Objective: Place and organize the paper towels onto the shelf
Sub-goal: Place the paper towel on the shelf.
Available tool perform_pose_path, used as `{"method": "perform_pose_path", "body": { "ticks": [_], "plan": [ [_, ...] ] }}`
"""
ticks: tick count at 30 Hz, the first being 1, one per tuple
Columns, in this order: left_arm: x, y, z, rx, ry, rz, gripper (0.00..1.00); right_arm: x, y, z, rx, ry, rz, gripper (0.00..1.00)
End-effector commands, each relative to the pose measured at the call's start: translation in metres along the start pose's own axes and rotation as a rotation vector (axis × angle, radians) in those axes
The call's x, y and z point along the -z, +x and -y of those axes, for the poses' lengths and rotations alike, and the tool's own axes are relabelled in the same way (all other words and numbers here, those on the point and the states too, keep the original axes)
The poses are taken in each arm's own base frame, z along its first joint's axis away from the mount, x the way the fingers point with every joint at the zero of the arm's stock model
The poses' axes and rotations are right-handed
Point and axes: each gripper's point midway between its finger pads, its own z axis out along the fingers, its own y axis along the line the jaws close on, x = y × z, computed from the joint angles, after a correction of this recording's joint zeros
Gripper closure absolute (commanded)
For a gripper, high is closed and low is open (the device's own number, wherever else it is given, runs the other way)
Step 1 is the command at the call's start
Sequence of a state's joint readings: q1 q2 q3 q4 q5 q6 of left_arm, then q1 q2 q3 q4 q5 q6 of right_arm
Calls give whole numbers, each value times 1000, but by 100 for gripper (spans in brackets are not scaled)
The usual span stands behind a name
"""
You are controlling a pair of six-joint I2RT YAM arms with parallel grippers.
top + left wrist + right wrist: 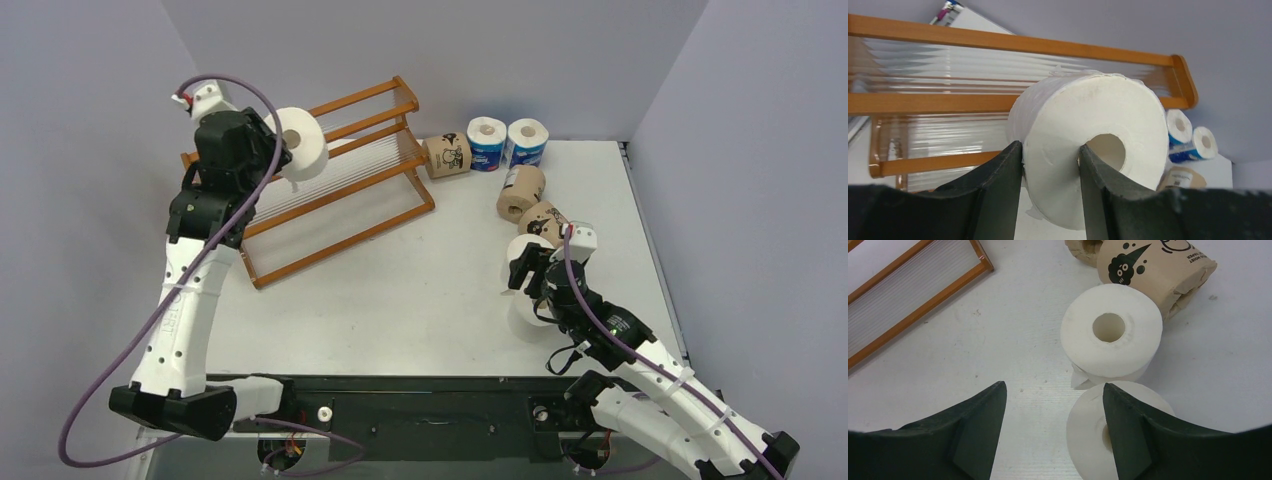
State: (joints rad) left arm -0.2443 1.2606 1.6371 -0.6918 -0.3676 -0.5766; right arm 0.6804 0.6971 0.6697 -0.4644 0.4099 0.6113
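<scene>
My left gripper [1049, 147] is shut on a plain white paper towel roll [1088, 150], one finger in its hollow core and the other on its outer wall. It holds this roll [300, 142] up over the top tier of the orange-brown shelf [340, 175], whose rail [998, 42] lies just behind it. My right gripper [1054, 386] stands open low over the table. Its right finger covers the core of a white roll [1088, 430], and its left finger is over bare table. A second white roll [1111, 335] stands upright just beyond.
Two brown-wrapped rolls [521, 192] [543, 222] lie behind my right gripper [530, 272]. Another brown roll [447, 156] and two blue-and-white rolls [486, 143] [527, 141] stand at the back beside the shelf's right end. Grey walls close in the table.
</scene>
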Motion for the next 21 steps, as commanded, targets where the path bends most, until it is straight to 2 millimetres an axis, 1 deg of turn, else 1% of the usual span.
{"method": "perform_pose_path", "body": {
  "ticks": [1, 2, 4, 8, 10, 11, 12, 13, 17, 21],
  "plan": [
    [8, -63, -16, 67, -15, 145, 74, 0, -4, -1, -15, -10, 22, 34],
    [7, -71, -24, 81, -37, 163, 74, 0, -4, -1, -16, -11, 22, 34],
    [8, -87, -28, 101, -51, 197, 74, 0, -4, -2, -22, -14, 22, 34],
    [3, -108, -35, 142, -72, 254, 74, 0, -3, -3, -32, -21, 17, 34],
    [-6, -117, -51, 165, -120, 269, 74, 0, -2, -4, -33, -23, 15, 35],
    [-8, -119, -53, 173, -122, 269, 74, -1, -2, -4, -34, -25, 14, 35],
    [-13, -123, -60, 191, -135, 271, 74, -1, -1, -5, -32, -26, 10, 35],
    [-17, -126, -66, 211, -150, 274, 74, -1, -1, -5, -33, -29, 9, 35],
    [-28, -131, -80, 260, -193, 257, 75, -4, 1, -7, -25, -29, 0, 35],
    [-35, -126, -90, 286, -231, 239, 76, -6, 3, -8, -22, -35, -6, 35]
  ]
}}
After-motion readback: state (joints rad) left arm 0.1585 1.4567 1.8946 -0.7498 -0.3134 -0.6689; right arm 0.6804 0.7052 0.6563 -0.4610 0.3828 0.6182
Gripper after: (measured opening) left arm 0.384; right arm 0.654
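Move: The left hand, holding a white roll by its wall, is bound for the left end of the rack's top shelf, about 18 cm to its left, level fore and aft and some 8 cm below. The top shelf's right end is roughly 18 cm ahead, 18 cm right and 8 cm below; the middle shelf's centre is some 7 cm ahead, straight in line and 23 cm below. From the idle right hand that left end lies about 57 cm left, 12 cm ahead and 14 cm higher. The left arm carries the white roll left above the top shelf towards its left end, about 14 cm in all, edging some 4 cm forward in the later half and rising slightly before it starts to settle. As it goes the wrist swings counter-clockwise by some 20 degrees with a small roll, while the fingers keep their pinch on the roll's wall, one in the core and one outside. ##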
